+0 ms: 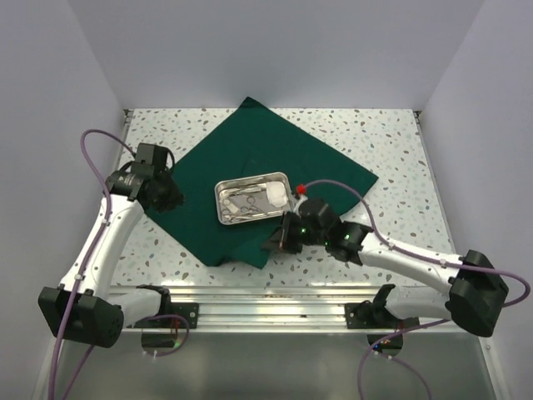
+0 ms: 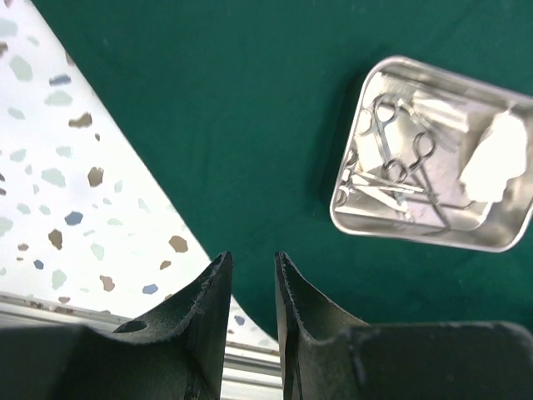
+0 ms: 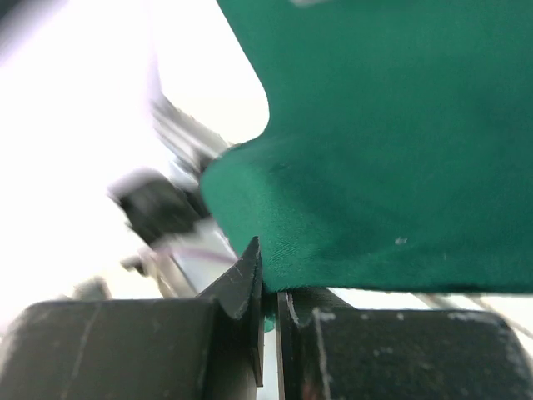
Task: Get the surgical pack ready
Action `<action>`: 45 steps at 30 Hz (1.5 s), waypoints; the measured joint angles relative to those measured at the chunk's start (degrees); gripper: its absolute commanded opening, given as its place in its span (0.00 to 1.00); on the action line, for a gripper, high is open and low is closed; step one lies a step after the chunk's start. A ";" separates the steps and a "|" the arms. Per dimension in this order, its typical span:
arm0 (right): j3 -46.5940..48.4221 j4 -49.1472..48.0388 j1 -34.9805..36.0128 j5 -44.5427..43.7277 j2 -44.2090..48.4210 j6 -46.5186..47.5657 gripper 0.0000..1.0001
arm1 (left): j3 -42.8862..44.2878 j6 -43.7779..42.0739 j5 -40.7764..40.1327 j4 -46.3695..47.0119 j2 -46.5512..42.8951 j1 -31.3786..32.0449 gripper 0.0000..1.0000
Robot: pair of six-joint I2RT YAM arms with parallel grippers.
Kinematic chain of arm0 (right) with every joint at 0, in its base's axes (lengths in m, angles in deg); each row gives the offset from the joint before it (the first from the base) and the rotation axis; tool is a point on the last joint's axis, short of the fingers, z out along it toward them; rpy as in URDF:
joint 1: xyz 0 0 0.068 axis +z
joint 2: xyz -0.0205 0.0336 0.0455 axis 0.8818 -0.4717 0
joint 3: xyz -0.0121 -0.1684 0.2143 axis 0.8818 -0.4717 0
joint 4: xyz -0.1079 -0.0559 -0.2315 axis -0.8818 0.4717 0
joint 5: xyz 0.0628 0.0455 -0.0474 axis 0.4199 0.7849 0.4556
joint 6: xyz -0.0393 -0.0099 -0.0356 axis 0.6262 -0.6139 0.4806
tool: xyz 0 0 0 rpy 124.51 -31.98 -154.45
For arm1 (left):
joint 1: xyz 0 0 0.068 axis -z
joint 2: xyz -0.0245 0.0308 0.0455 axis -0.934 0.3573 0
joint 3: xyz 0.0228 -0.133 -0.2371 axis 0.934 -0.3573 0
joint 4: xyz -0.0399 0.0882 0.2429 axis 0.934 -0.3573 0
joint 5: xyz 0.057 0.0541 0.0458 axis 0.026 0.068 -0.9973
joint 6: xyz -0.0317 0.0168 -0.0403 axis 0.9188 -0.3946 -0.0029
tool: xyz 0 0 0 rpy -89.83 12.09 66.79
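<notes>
The surgical pack is a dark green cloth (image 1: 250,158) spread as a diamond on the speckled table. A steel tray (image 1: 223,206) holding instruments and white gauze (image 1: 276,196) sits on its middle. My right gripper (image 1: 276,242) is at the cloth's near corner, shut on the cloth's edge (image 3: 275,292), which rises in a fold (image 3: 366,183) above the fingers. My left gripper (image 1: 169,200) hovers at the cloth's left edge (image 2: 208,242), fingers (image 2: 291,283) parted by a narrow gap with nothing between them. The tray (image 2: 350,221) lies ahead to its right.
The table has a metal rail (image 1: 250,296) along the near edge and white walls on three sides. Bare speckled tabletop (image 1: 400,158) lies right and left of the cloth. Purple cables (image 1: 92,158) loop off both arms.
</notes>
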 measured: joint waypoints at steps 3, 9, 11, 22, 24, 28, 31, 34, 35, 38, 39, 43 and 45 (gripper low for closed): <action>7.67 1.62 -8.28 2.89 -3.04 2.16 0.00 | 2.95 0.00 -1.18 -0.31 0.26 0.00 0.31; 21.90 4.55 -20.94 8.83 -17.92 5.64 0.00 | 5.57 0.00 -2.47 -0.39 1.68 0.00 0.31; 28.24 6.01 -22.99 10.58 -24.11 7.02 0.00 | 5.66 -0.07 -2.91 -0.42 2.47 0.00 0.31; 58.95 11.98 -24.52 18.12 -51.89 13.31 0.00 | 8.04 -3.65 -4.63 1.18 14.16 0.00 0.31; 61.24 12.83 -25.27 18.91 -54.21 13.60 0.00 | 8.83 -4.33 -4.57 1.38 16.33 0.00 0.31; 65.88 14.16 -27.06 20.26 -57.99 13.62 0.00 | 10.84 -5.55 -4.52 2.73 19.41 0.00 0.31; 67.93 14.38 -28.22 20.52 -59.67 13.60 0.00 | 11.26 -5.81 -4.20 4.35 19.80 0.00 0.31; 68.06 14.36 -29.03 20.48 -59.84 13.35 0.00 | 12.46 -6.25 -4.00 4.87 20.41 0.00 0.32; 68.15 14.34 -29.24 20.48 -59.91 13.31 0.00 | 13.16 -6.64 -4.00 4.87 20.94 0.00 0.32; 70.16 14.32 -29.77 20.87 -61.51 12.96 0.00 | 14.71 -7.13 -4.04 5.16 22.95 0.00 0.32; 71.28 14.34 -29.90 21.00 -62.45 12.94 0.00 | 14.86 -7.15 -4.04 5.29 23.47 0.00 0.32; 74.42 14.32 -30.32 21.27 -65.64 12.92 0.02 | 14.91 -7.15 -4.02 5.31 24.61 0.00 0.32; 75.80 14.45 -30.47 21.51 -67.17 12.92 0.03 | 14.91 -7.15 -4.00 5.29 24.63 0.00 0.31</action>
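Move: The right hand already pinches the cloth's near corner. The tray it is taken to lies about 27 cm ahead, 5 cm to its left and 10 cm lower, with the gauze pads in it some 29 cm ahead and 3 cm to the hand's right. The cloth's right-hand corner is roughly 38 cm ahead and 42 cm right of the same hand. From the empty left hand, the tray lies around 18 cm ahead, 30 cm right and 15 cm below. Forward, fast at first and then easing, the right hand carries the pinched cloth corner some 35 cm out over the tray to about its far rim, rising about 4 cm early and then sinking to slightly below its starting height. Its fingers keep shut and the wrist hardly turns. The empty left hand goes forward about 10 cm, left of the tray, its fingers unchanged. ##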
